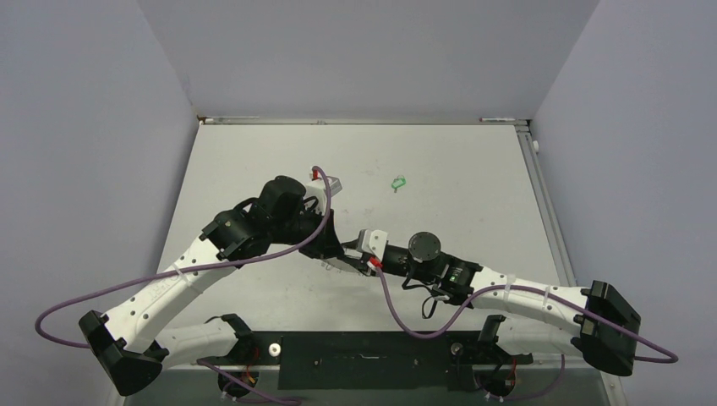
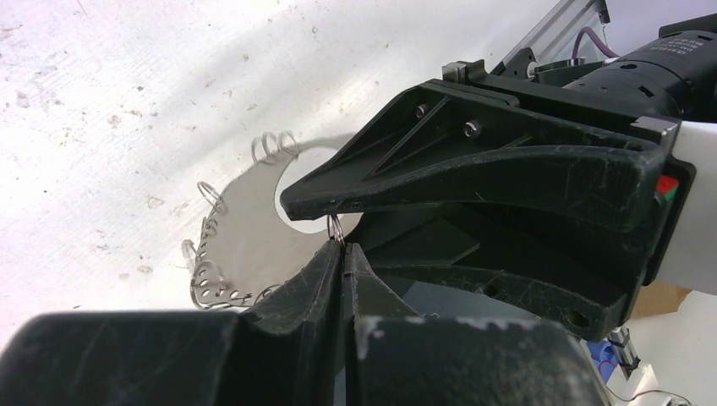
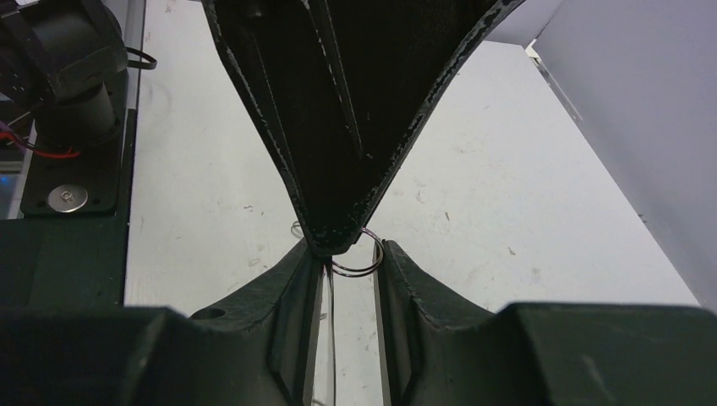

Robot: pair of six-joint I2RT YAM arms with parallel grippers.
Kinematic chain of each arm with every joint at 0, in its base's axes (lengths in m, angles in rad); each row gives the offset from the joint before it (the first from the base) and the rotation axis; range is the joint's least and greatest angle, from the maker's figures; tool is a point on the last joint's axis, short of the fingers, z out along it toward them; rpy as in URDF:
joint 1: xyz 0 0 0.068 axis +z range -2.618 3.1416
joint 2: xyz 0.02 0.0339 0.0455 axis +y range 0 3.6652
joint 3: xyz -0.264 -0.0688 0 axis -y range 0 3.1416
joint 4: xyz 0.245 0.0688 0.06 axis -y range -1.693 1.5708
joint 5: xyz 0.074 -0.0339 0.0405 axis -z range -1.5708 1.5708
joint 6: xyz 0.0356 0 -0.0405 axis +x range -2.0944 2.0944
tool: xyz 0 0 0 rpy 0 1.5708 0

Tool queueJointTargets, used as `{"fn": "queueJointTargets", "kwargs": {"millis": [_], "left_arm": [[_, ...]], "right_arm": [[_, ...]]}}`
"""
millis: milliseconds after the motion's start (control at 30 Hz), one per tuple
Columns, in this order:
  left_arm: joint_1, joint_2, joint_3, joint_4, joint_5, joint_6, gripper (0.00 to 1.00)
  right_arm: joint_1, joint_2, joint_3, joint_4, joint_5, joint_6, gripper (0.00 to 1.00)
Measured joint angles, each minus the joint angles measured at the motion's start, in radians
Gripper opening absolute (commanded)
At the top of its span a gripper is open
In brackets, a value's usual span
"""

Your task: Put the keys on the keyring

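Note:
The keyring, a flat grey metal ring with tiny wire loops on its rim, hangs above the table. My left gripper is shut on its edge, and one small wire loop pokes out at the fingertips. My right gripper meets it head-on. Its jaws stand slightly apart around that wire loop and the ring's thin edge. The loop touches one finger. In the top view both grippers meet at mid-table. The green key lies alone on the table beyond them.
Purple cables trail from both arms across the near half of the table. Grey walls close in the table on the left, back and right. A metal rail runs along the right edge.

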Motion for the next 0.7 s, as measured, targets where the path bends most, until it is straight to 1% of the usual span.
{"fn": "queueJointTargets", "kwargs": {"millis": [67,300,367,500,533,633,700], "left_arm": [[0.0,0.0,0.0,-0.001,-0.001,0.0,0.0],[0.0,0.0,0.0,-0.006,-0.002,0.001,0.01],[0.0,0.0,0.001,-0.006,-0.001,0.001,0.11],[0.0,0.0,0.013,-0.009,0.003,0.002,0.46],[0.0,0.0,0.021,-0.009,0.005,-0.002,0.51],[0.0,-0.002,0.042,-0.012,0.009,0.005,0.61],[0.002,-0.006,0.056,-0.015,0.009,0.009,0.63]], "right_arm": [[0.0,0.001,0.0,0.0,0.0,0.003,0.17],[-0.001,0.001,0.0,-0.001,0.0,0.007,0.12],[-0.001,0.001,0.0,-0.001,-0.001,0.01,0.12],[-0.001,0.001,0.0,0.0,-0.009,0.012,0.11],[-0.001,0.001,0.0,0.0,-0.011,0.013,0.11],[-0.002,0.0,0.0,0.0,-0.018,0.014,0.11],[-0.006,0.0,0.0,0.0,-0.03,0.015,0.11]]}}
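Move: The wire ring at the ringed plate's edge is right at both hands: about 1 cm below the left hand's shut fingertips, level with them otherwise, and between the right hand's fingers. The plate's middle hangs some 6 cm below and 2 cm back of the left hand, about 1 cm to its right. The green clip lies on the table some 32 cm ahead of the left hand, about 16 cm to its right and 22 cm below. The wire ring and plate edge stay pinched in the right hand, which holds nearly still while its grip tightens with no change in finger gap. The left hand lets go: its shut fingers spread to somewhat over half open, and it lifts about 2 cm straight up, clear of the ring, hardly turning. ##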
